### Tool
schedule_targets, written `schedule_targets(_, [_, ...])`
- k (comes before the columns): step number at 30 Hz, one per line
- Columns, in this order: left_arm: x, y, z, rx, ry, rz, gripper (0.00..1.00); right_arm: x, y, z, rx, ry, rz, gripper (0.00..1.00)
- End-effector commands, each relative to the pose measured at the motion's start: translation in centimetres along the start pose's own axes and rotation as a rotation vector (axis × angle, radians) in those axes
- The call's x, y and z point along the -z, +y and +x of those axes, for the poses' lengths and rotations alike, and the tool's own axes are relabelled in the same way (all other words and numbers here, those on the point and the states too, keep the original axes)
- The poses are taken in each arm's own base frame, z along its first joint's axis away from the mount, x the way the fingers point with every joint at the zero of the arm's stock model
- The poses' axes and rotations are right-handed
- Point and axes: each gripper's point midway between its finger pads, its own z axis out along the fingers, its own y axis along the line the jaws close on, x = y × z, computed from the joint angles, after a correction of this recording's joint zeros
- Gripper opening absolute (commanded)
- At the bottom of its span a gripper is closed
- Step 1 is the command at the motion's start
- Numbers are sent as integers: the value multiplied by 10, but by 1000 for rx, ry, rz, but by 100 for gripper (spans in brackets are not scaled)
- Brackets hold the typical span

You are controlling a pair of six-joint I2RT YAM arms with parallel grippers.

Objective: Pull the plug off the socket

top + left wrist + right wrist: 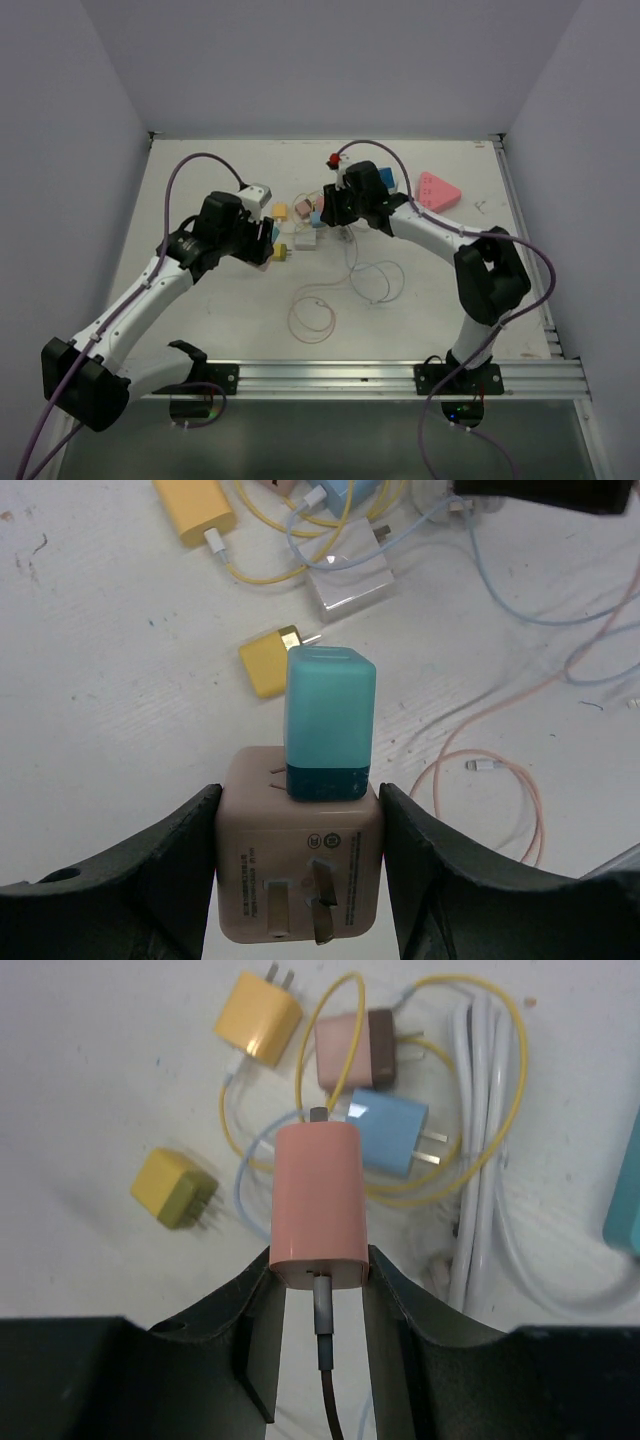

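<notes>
In the left wrist view a beige cube socket (300,865) sits squeezed between my left gripper's (300,802) black fingers (175,865), lifted off the table. A teal plug (330,725) stands pushed into its far face. From above, that gripper (268,238) hangs left of the pile of chargers. My right gripper (320,1260) is shut on a pink charger (318,1195), and a pink cable (322,1360) runs from it back between the fingers. Seen from above, the right gripper (335,208) is at the right side of the pile.
Loose chargers lie on the white table: a yellow one (258,1025), an olive-yellow one (175,1188), a pink-and-brown one (355,1048), a blue one (392,1132), a white one (350,580). White cable (480,1160) and pink cable loops (312,315) lie close by. A pink triangular block (437,190) rests far right.
</notes>
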Motion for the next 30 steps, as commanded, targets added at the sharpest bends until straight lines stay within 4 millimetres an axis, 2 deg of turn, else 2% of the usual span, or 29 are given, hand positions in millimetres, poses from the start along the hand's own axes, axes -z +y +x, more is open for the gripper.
schedule_targets(1, [9, -14, -14, -44, -101, 87, 0, -21, 11, -66, -43, -129, -70, 0])
schedule_targets(2, [14, -17, -16, -49, -122, 101, 0, -44, 3, -55, -59, -84, -58, 0])
schedule_targets(3, [15, -18, -15, -51, -129, 108, 0, -52, 1, -56, -66, -69, -55, 0])
schedule_targets(4, [15, -19, -11, -54, -129, 116, 0, -56, 5, -76, -68, -100, -65, 0])
schedule_targets(5, [19, -23, -13, -65, -149, 140, 0, -73, -1, -64, -83, -58, -57, 0])
schedule_targets(6, [20, -24, -13, -69, -155, 150, 0, -74, 0, -78, -87, -81, -59, 3])
schedule_targets(7, [22, -26, -12, -70, -163, 158, 0, -79, -1, -76, -110, -69, -55, 13])
schedule_targets(8, [23, -27, -12, -73, -169, 167, 0, -80, 0, -77, -121, -69, -55, 18])
schedule_targets(9, [23, -28, -12, -75, -173, 169, 0, -80, 1, -80, -130, -79, -58, 24])
schedule_targets(10, [23, -28, -11, -76, -173, 171, 0, -78, 2, -80, -145, -81, -61, 35])
schedule_targets(11, [24, -30, -12, -79, -182, 182, 0, -78, 3, -80, -150, -83, -63, 41])
schedule_targets(12, [24, -30, -12, -82, -185, 185, 0, -73, 3, -82, -154, -91, -59, 46])
schedule_targets(13, [24, -31, -11, -84, -185, 188, 0, -71, 2, -82, -157, -88, -53, 55])
schedule_targets(19, [23, -37, -20, -86, -212, 220, 0, -42, 2, -82, -146, -89, -29, 77])
schedule_targets(21, [23, -40, -24, -81, -225, 233, 0, -34, 0, -74, -168, -72, -12, 81])
schedule_targets(23, [24, -42, -26, -82, -237, 245, 0, -15, 7, -81, -177, -106, -31, 85])
schedule_targets(24, [24, -43, -27, -83, -242, 250, 0, -12, 7, -72, -201, -92, -36, 87])
schedule_targets(25, [23, -44, -27, -81, -243, 255, 0, -6, 13, -71, -208, -94, -58, 88])
schedule_targets(26, [23, -46, -30, -85, -258, 268, 0, 10, 20, -81, -213, -131, -82, 89])
schedule_targets(27, [23, -46, -30, -83, -261, 271, 0, 13, 21, -74, -227, -123, -87, 90])
schedule_targets(29, [22, -49, -33, -84, -271, 284, 0, 34, 30, -82, -251, -160, -127, 92])
schedule_targets(30, [23, -50, -36, -83, -277, 290, 0, 39, 31, -77, -270, -154, -126, 95])
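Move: The right hand holds the pink charger; its spot, in the gap beside the blue charger, lies about 9 cm ahead, 5 cm left and 5 cm below. The blue charger is some 9 cm ahead and 3 left, the brown one 12 ahead and 7 left, the white one 4 ahead and 5 left, all about 5 cm below. From the left hand, that spot lies roughly 17 cm ahead, 10 right and 10 below. Right hand takes the pink charger 10 cm forward-left, releases it, backs upward; left eases back, then right and upward. ##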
